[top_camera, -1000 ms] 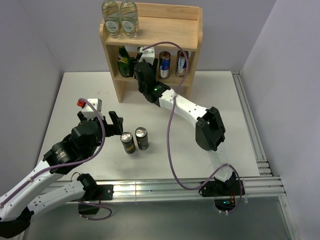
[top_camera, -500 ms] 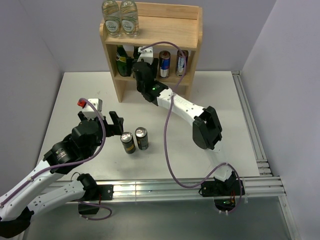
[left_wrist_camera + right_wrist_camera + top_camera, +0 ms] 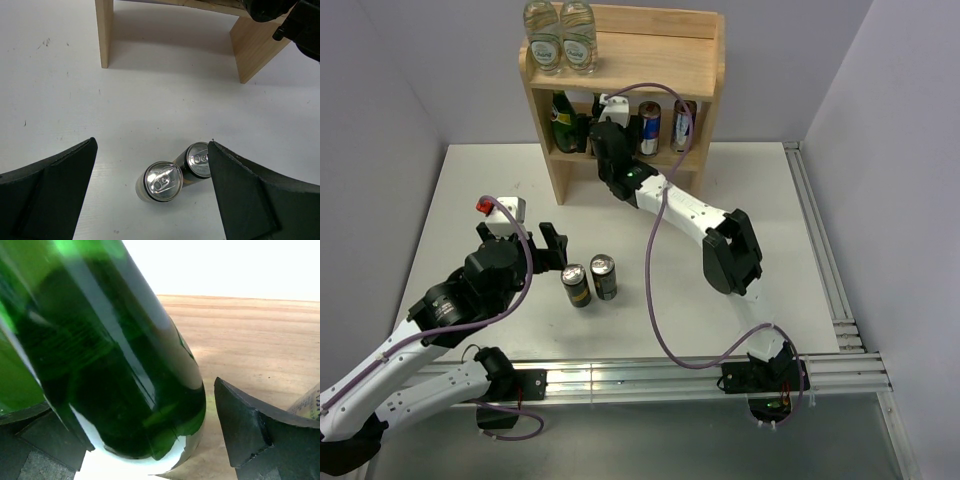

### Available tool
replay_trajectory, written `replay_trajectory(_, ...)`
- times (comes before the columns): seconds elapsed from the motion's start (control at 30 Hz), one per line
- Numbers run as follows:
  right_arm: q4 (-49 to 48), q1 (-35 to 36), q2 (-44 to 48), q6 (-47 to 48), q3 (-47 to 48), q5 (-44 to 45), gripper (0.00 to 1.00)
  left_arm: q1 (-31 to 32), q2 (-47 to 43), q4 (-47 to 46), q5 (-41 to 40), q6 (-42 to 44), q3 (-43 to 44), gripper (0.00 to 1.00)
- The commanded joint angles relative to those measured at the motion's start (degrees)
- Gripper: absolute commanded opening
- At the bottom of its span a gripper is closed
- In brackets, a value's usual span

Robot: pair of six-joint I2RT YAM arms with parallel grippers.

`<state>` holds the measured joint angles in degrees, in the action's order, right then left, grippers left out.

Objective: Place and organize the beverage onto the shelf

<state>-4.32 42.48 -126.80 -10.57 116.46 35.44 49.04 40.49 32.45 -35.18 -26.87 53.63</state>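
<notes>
The shelf (image 3: 650, 70) stands at the back of the table. My right gripper (image 3: 603, 118) reaches into its lower tier and stands open around a dark green bottle (image 3: 125, 390) that rests upright on the shelf board (image 3: 250, 335); a gap shows between the bottle and the right finger (image 3: 255, 435). Another green bottle (image 3: 565, 120) stands just to its left. My left gripper (image 3: 152, 145) hangs open above two upright gold-and-black cans (image 3: 162, 181) (image 3: 199, 160) on the table, touching neither.
Two clear water bottles (image 3: 560, 38) stand on the shelf's top board at the left. Two slim energy-drink cans (image 3: 649, 128) (image 3: 684, 125) stand in the lower tier to the right of my right gripper. The table cans (image 3: 576, 285) (image 3: 604, 276) stand close together.
My right gripper has opened and let go of the green bottle on the lower tier. The left arm has not moved.
</notes>
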Motion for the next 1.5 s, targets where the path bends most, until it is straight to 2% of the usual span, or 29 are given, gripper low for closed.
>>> replay_trajectory(0.0, -2.88, -0.12, 3.05, 0.2, -0.44, -0.89, 1.0, -0.26, 0.2, -0.37, 0.64, -0.37, -0.01, 0.99)
replay_trajectory(0.13, -5.79, -0.03, 7.7, 0.54, -7.63, -5.72, 1.0, -0.34, 0.2, -0.45, 0.29, -0.46, -0.01, 0.99)
replay_trajectory(0.3, -6.5, -0.12, 10.08, 2.04, -11.17, -15.12, 1.0, -0.61, 0.29, -0.45, 0.55, -0.37, -0.01, 0.99)
replay_trajectory(1.0, -8.43, 2.08, 22.12, 0.9, -26.72, -15.41, 1.0, -1.22, 1.26, -0.37, 0.28, -0.55, 0.08, 0.99)
replay_trajectory(1.1, -8.34, 3.22, 26.59, -0.24, -31.55, -13.83, 1.0, -0.87, 1.61, -1.15, 3.09, -0.29, 0.07, 0.99)
replay_trajectory(1.23, -7.55, 6.29, 38.16, -1.12, -42.42, -10.41, 1.0, 1.59, 5.91, 1.91, 5.03, -2.47, 2.09, 0.99)
replay_trajectory(1.33, -5.97, 9.89, 48.09, -2.96, -51.12, -7.77, 1.0, 2.81, 7.24, 6.04, 6.87, -7.04, 2.37, 0.99)
replay_trajectory(1.47, -2.81, 14.11, 61.3, -9.97, -62.91, -7.05, 1.0, 7.38, 2.33, 5.78, 9.95, -15.11, -2.38, 0.99)
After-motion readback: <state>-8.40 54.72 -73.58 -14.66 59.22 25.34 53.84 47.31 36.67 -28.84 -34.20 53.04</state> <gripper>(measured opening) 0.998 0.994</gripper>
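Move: Between the right hand's wide-open fingers stands the second green bottle, about 1 cm ahead and 1 cm left, its middle some 2 cm higher. On the same shelf, about 1 cm ahead, the first green bottle is roughly 9 cm to the hand's left and the blue-silver can about 9 cm to its right. From the left hand, the left black can lies level in reach, 7 cm right and 22 cm below; the right black can is 2 cm ahead, 13 cm right, equally low. Backing out of the shelf, the right hand keeps its fingers wide open and leaves the second green bottle behind, slowly at first, then fast, some 24 cm in all, swinging about 20 degrees counter-clockwise. The left hand all but waits, then late on sweeps about 5 cm right and 5 cm down towards the left black can, open, its fingers tipping down. ##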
